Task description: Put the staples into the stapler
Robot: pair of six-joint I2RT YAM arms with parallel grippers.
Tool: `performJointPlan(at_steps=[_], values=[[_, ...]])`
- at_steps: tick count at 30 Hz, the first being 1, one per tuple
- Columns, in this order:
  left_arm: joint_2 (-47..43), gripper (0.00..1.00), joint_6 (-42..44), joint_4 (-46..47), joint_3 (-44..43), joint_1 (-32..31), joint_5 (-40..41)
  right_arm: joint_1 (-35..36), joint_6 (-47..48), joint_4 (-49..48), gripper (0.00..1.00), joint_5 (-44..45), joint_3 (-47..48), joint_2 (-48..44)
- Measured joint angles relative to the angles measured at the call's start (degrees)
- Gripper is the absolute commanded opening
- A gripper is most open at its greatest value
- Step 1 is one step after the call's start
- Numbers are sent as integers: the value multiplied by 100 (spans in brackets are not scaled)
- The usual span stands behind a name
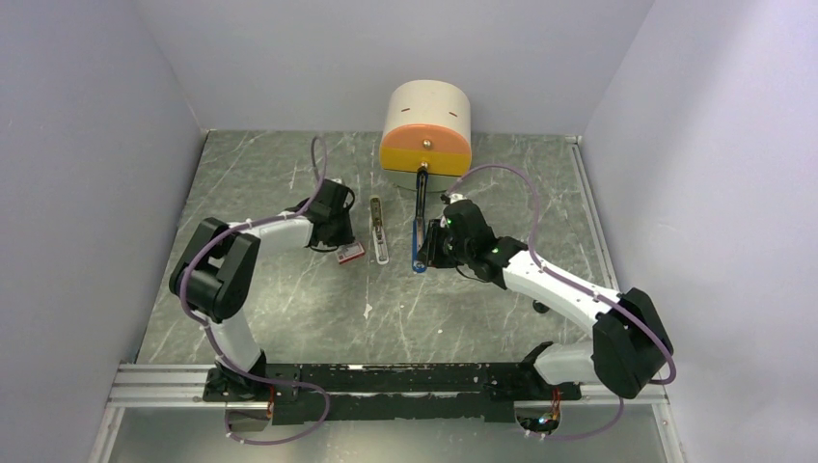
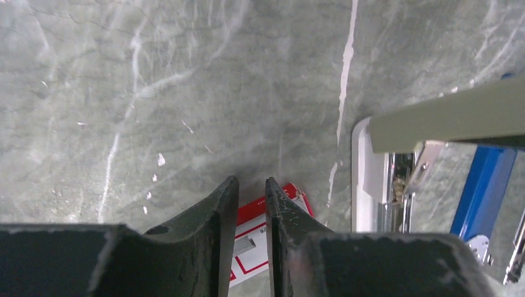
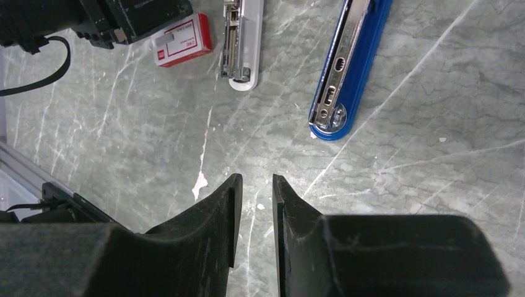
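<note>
A small red-and-white box [image 1: 351, 253] lies on the grey marble table. My left gripper [image 1: 340, 239] hangs right over it. In the left wrist view its jaws [image 2: 252, 180] stand a narrow slit apart, and the box [image 2: 251, 226] shows through the slit and past the right finger, not pinched. A grey ribbed patch shows on its label; I cannot tell whether that is print or the staples. A white stapler [image 3: 244, 37] with an olive-grey lid [image 2: 446, 117] lies open beside it. A blue stapler [image 3: 353, 62] lies open further right. My right gripper [image 3: 257, 178] hovers near its end, slightly open and empty.
A beige and orange drum [image 1: 425, 125] stands at the back centre, with the blue stapler's black arm [image 1: 422, 193] reaching toward it. Pale walls close in the table on three sides. A metal rail [image 1: 386, 381] runs along the near edge.
</note>
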State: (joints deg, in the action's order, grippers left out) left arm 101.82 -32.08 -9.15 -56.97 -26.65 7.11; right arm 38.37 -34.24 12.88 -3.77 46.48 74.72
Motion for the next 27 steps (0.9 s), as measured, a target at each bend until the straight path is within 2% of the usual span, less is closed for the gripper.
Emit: performJointPlan(at_steps=[8,15,18,21,23,27], values=[[-203,26,214,59,278,-125,-573,7,17,-20,29,-94,11,57],[-503,27,219,48,623,-535,-802,116,273,-87,32,-96,83,413],[-697,32,164,-57,787,-616,-887,289,584,-153,39,-90,168,616],[-960,40,85,-264,809,-629,-872,610,1010,-315,58,-39,291,811],[-1250,47,15,-393,798,-623,-774,881,1370,-417,65,22,426,955],[-1980,57,-251,-595,798,-538,-317,1156,2076,-564,69,13,883,1390]])
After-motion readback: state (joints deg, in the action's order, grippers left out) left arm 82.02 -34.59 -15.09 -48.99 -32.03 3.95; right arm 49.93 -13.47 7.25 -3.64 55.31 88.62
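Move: The staples box lies right at the left hand's nearly shut fingertips, its middle about 3 cm back and some 1 cm below. The beige stapler stands open about 6 cm to this hand's right and 3 cm ahead; the blue stapler's base is about 15 cm right and level with it. From the right hand the box is some 15 cm left, 8 cm ahead and 10 cm below; the beige stapler is 9 cm left and 14 cm ahead. Back towards the base and somewhat to the right, the left hand drags the staples box with its fingertips at the far edge, about 7 cm, turning slightly clockwise; then it rises about 6 cm off the box, its fingers spreading partway. The right hand, almost still at first, sinks a little and sweeps some 8 cm left towards the box, swinging counter-clockwise about 25 degrees and opening well. ##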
